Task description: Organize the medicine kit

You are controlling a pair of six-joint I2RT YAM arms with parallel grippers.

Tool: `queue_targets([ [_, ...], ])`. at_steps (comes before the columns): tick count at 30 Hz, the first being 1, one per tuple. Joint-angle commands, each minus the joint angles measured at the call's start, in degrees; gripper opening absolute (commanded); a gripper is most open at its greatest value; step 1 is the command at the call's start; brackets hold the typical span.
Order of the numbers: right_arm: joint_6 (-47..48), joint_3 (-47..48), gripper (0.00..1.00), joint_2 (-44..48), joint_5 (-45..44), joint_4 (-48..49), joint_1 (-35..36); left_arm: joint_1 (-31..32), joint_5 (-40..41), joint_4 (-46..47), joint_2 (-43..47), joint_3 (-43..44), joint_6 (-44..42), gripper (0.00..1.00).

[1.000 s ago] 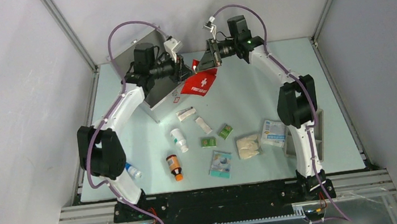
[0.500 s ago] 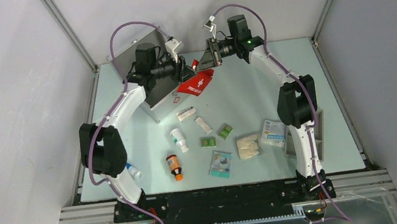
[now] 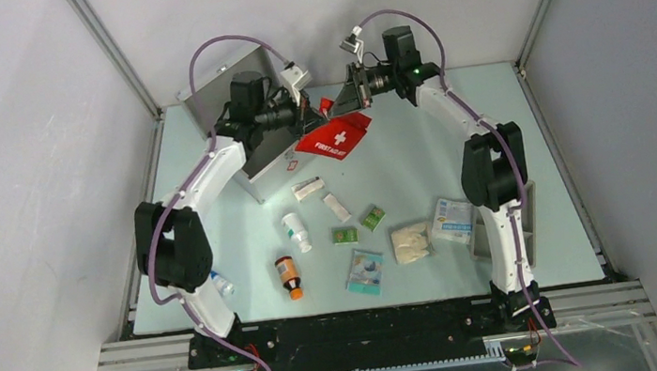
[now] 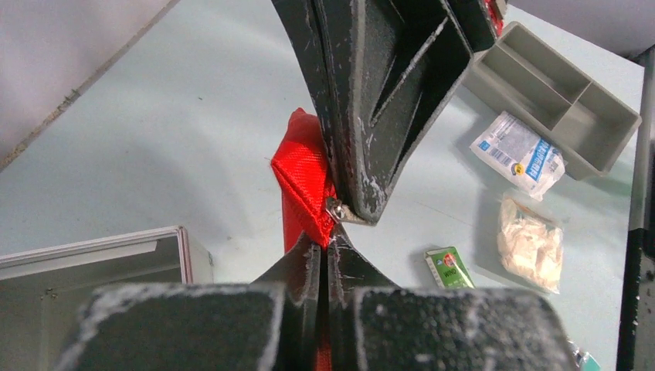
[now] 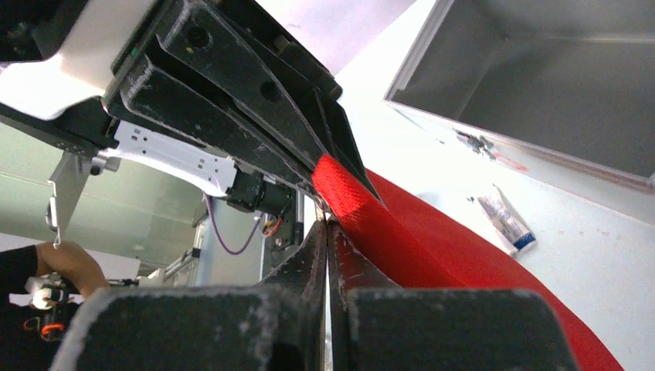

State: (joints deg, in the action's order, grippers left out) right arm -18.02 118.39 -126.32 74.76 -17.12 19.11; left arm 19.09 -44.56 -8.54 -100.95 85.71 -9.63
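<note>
The medicine kit (image 3: pixel 220 85) is a silver case standing with its lid up at the back left; its empty inside (image 5: pixel 541 77) shows in the right wrist view. A flat red first-aid pouch (image 3: pixel 335 137) hangs just right of it, held up between both arms. My left gripper (image 3: pixel 314 115) is shut on the pouch's upper corner (image 4: pixel 305 182). My right gripper (image 3: pixel 335 109) faces it, shut on the small metal zipper pull (image 4: pixel 340 210) at that same corner. The red fabric (image 5: pixel 432 247) runs down to the right of the right fingers.
Loose on the table: two tubes (image 3: pixel 308 188), a white bottle (image 3: pixel 295 232), a brown bottle (image 3: pixel 290 277), two green boxes (image 3: pixel 373 217), a teal packet (image 3: pixel 366 272), a cotton bag (image 3: pixel 410 242), a gauze packet (image 3: pixel 453 219). A grey divided tray (image 4: pixel 556 85) sits at the right.
My left gripper opened and has shut again on the pouch's corner. The pouch swung slightly left, then back right. The right gripper stayed shut.
</note>
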Motion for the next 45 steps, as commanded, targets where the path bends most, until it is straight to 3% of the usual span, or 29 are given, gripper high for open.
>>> queue_targets([
  [1, -2.0, -3.2, 0.0, 0.9, 1.8, 1.1, -2.8, -1.4, 0.4, 1.7, 5.0, 0.9, -1.8, 0.0],
  [9, -9.5, -6.1, 0.0, -0.8, 5.7, 7.9, -4.2, -2.5, 1.6, 2.7, 6.9, 0.4, -0.6, 0.0],
  [14, -9.1, -5.5, 0.0, 0.8, 3.5, 10.6, -3.6, -2.6, 1.8, 2.7, 7.5, -0.2, -1.8, 0.0],
  [16, -7.9, -4.3, 0.11, 2.1, 2.0, 10.2, -2.9, -2.6, 1.5, 2.5, 7.7, -0.5, -2.3, 0.0],
  [17, -7.3, -3.4, 0.24, 2.8, 1.2, 9.4, -2.7, -2.6, 1.2, 2.2, 7.8, -0.6, -2.5, 0.0],
  [21, -4.7, -0.7, 0.4, 3.2, -0.3, 7.9, -1.1, -2.5, -0.5, 1.4, 8.0, -0.6, -2.5, 0.0],
  [29, -8.8, 1.0, 0.4, 1.0, 4.8, 14.2, 0.9, -2.4, -2.3, 0.8, 8.4, -0.8, -1.6, 0.0],
  [36, -9.2, 2.7, 0.55, -0.4, 3.2, 13.7, 1.1, -2.1, -4.4, 0.7, 8.4, -1.0, -0.4, 0.0],
  [45, -11.2, 6.3, 0.59, -2.9, 2.4, 16.4, 2.7, -1.7, -6.9, -1.7, 7.0, 0.7, -0.5, 0.0],
])
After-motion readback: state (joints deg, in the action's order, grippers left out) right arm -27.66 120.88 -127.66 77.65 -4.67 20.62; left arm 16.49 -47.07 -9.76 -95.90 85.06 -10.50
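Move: The left hand pinches one end of the red first aid pouch. Its zip pull is at the right fingertips, about 2 cm right of the left hand and level with it. The pouch hangs with its middle some 7 cm straight below the right hand. The open metal case is about 15 cm left, 5 cm ahead and 19 cm below the right hand; a white packet lies 7 cm left, 1 cm back and 24 cm below that hand. Still pinching the zip pull at the start, the right fingers tug right and down, about 4 cm and 3 cm, with a little forward. They then open to just over half and return left and up to the pouch's gripped end. The left hand keeps its pinch and goes up some 3.5 cm and left 2.5 cm, opposite to the tug, then eases slightly back towards its base. ##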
